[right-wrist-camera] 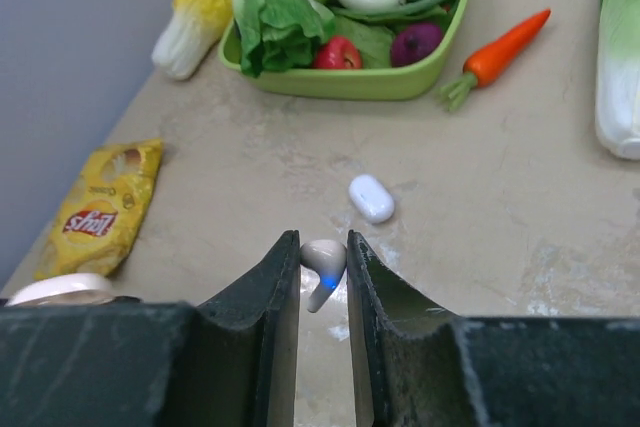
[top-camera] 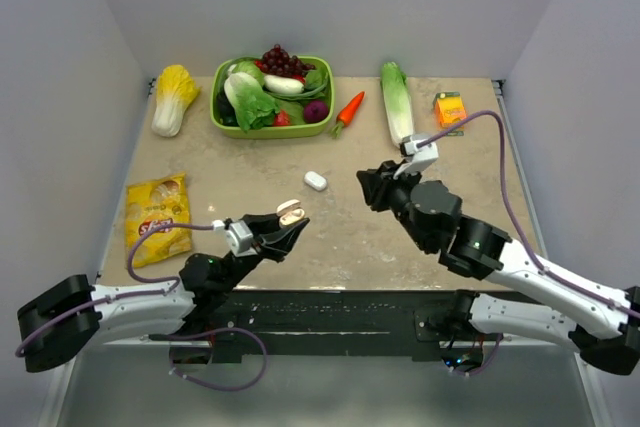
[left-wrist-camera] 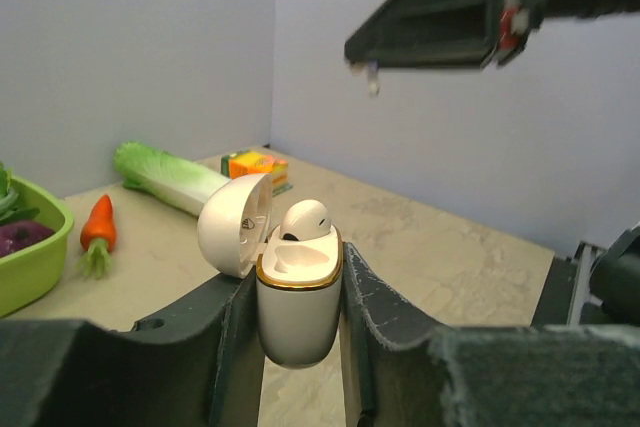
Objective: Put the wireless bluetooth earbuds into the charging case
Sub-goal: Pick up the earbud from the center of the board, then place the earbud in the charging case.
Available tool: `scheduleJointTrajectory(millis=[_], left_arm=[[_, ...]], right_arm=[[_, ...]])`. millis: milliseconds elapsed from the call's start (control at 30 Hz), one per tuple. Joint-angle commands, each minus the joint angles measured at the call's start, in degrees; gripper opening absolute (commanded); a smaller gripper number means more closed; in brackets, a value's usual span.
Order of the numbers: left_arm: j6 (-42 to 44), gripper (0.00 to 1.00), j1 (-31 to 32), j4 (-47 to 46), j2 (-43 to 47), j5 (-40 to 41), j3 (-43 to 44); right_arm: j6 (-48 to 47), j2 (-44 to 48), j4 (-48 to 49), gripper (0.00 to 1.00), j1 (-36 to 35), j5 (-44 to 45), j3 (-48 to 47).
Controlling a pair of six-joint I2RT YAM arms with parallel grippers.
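Observation:
My left gripper is shut on the white charging case, holding it upright above the table. Its hinged lid stands open to the left, and one earbud sits in the far socket inside the gold rim. The near socket is empty. In the right wrist view my right gripper is shut on the other earbud, a pale one with a blue light, stem pointing down. The right gripper hangs to the right of the case and apart from it. From the left wrist it shows at the top.
A small white oval object lies on the table between the grippers, seen too in the right wrist view. At the back are a green basket of vegetables, a carrot, a yellow cabbage, a long cabbage and an orange box. A chips bag lies left.

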State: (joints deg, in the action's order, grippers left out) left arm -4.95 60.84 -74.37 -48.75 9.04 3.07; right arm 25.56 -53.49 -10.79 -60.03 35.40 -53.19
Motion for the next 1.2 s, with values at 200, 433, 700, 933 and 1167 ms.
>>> scheduleJointTrajectory(millis=[200,433,700,933,1167], left_arm=[[7.9,0.0,-1.2,-34.4,-15.7,-7.5,8.7],[3.2,0.0,-6.3,-34.4,-17.3,-16.6,13.4],[2.2,0.0,-7.4,-34.4,-19.2,-18.4,17.6],[-1.7,0.0,-7.4,-34.3,-21.7,-15.3,20.3],[-5.4,0.0,-7.5,-33.0,-22.2,-13.3,22.6]], right_arm=[[-13.5,9.6,7.6,0.0,-0.5,-10.6,1.0],[-15.0,8.7,9.2,0.0,-0.5,-23.0,-2.1],[-16.2,5.8,10.5,0.0,-0.6,-28.6,-4.3],[-17.5,3.4,14.6,0.0,-1.0,-28.1,-5.1],[-17.8,2.0,19.5,0.0,-1.3,-24.6,-3.4]])
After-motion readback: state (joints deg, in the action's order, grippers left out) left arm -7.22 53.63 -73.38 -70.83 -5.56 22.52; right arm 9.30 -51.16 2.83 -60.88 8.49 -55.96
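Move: The right hand holds the earbud; the open charging case, gripped in the left fingers, lies about 13 cm to its left, some 5 cm back and 5 cm lower. On the table about 28 cm below the right hand, the white capsule is roughly 14 cm ahead and 9 cm left, and the carrot about 34 cm straight ahead. From the left hand, the earbud is about 13 cm right, 5 cm ahead and 5 cm up. Rising about 9 cm, the right hand draws back and swings left over the charging case, turning some 30 degrees counter-clockwise and tipping its fingers up, earbud still pinched. The left hand brings the case about 7 cm right and some 4 cm forward to meet it, dipping first, then rising slightly above its starting height. Both grips stay unchanged. ##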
